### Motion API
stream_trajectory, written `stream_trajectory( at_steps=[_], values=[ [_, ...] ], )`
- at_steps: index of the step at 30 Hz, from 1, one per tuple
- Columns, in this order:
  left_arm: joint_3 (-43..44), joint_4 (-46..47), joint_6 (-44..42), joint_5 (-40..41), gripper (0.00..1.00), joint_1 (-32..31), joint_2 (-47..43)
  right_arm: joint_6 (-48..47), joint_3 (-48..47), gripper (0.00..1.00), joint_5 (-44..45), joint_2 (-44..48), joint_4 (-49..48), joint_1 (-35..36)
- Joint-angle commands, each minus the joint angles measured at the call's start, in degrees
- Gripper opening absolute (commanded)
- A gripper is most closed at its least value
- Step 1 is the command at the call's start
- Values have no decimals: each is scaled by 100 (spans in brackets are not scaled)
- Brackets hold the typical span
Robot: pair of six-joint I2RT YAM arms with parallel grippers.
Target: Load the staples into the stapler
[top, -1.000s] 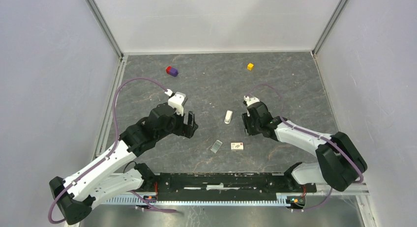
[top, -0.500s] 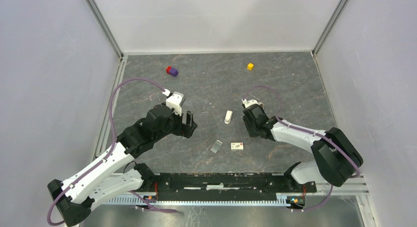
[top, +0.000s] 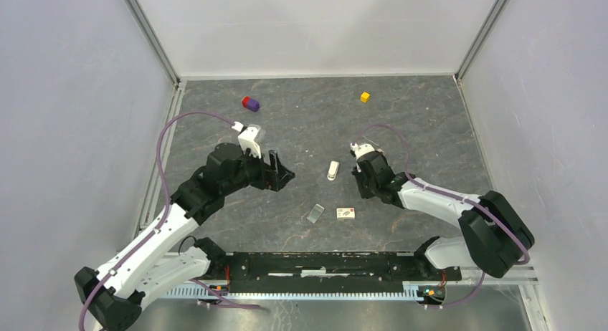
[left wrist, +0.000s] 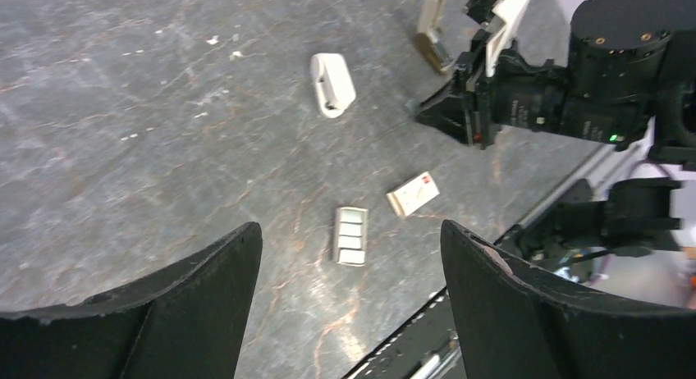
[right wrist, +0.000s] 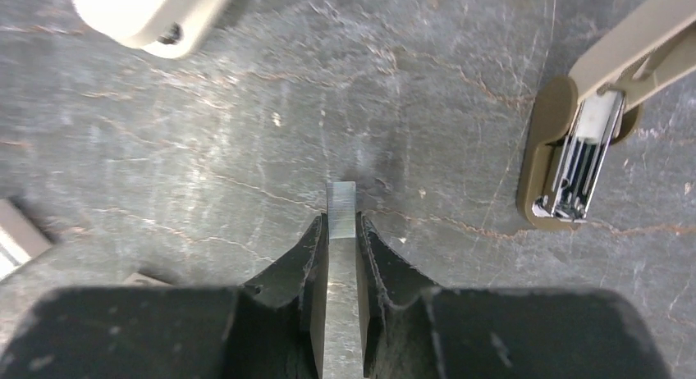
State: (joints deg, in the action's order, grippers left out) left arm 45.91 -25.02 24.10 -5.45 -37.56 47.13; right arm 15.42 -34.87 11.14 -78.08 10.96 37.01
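The stapler lies opened on the table, a pale beige body with a grey metal channel showing. In the right wrist view it is to the right of my fingers. It also shows in the left wrist view, the stapler lying just behind the right arm. My right gripper is shut on a silver strip of staples that sticks out past the fingertips, low over the table. Seen from above, the right gripper sits right of centre. My left gripper hangs open and holds nothing; its fingers frame the table.
A white rounded plastic piece lies between the arms. A small staple box and a clear tray lie nearer the front rail. A purple-red cube and a yellow cube sit far back. Walls close three sides.
My right gripper's jaws have closed onto the staple strip and the gripper stayed in place. The left arm swung its gripper a little to the right and stayed open.
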Motion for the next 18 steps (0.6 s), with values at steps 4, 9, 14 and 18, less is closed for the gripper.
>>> stream_trajectory(
  at_steps=[4,9,14,18],
  values=[
    [30,1113,663,-1210,85,228,317,-218,174,19,-1063,693,-987,6],
    [-165,2198,1071,-1928,86,474,667,267,429,20,-2679,1092,-2101,-62],
    [-614,4017,1937,-2668,85,626,1001,1565,865,21,-4202,1281,-3883,-301],
    [-783,4676,2128,-2816,84,627,1286,2652,1184,22,-4806,1225,-5401,-414]
  ],
)
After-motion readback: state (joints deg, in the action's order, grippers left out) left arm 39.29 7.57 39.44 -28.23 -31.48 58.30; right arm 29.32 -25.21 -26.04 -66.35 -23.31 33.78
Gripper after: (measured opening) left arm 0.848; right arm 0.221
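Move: The right hand pinches the short staple strip, its tips just above the table; the open left gripper stands about 21 cm to its left, 4 cm back and 19 cm higher. From the right hand, the closed stapler lies about 6 cm ahead and 8 cm left, the open stapler 8 cm ahead and 6 cm right, the staple box 6 cm back and 4 cm left. From the left hand, the strip is 4 cm ahead, 21 cm right and 19 cm below. Up and to the left in about equal parts, some 11 cm each, the right hand speeds towards the left gripper between the closed stapler and the staple box, keeping its pinch on the strip and rolling about 45 degrees so its fingers swing from down to leftward. The left hand comes about 6 cm right to meet it, rising and reaching forward slightly, fingers wide open and tipping more level. ##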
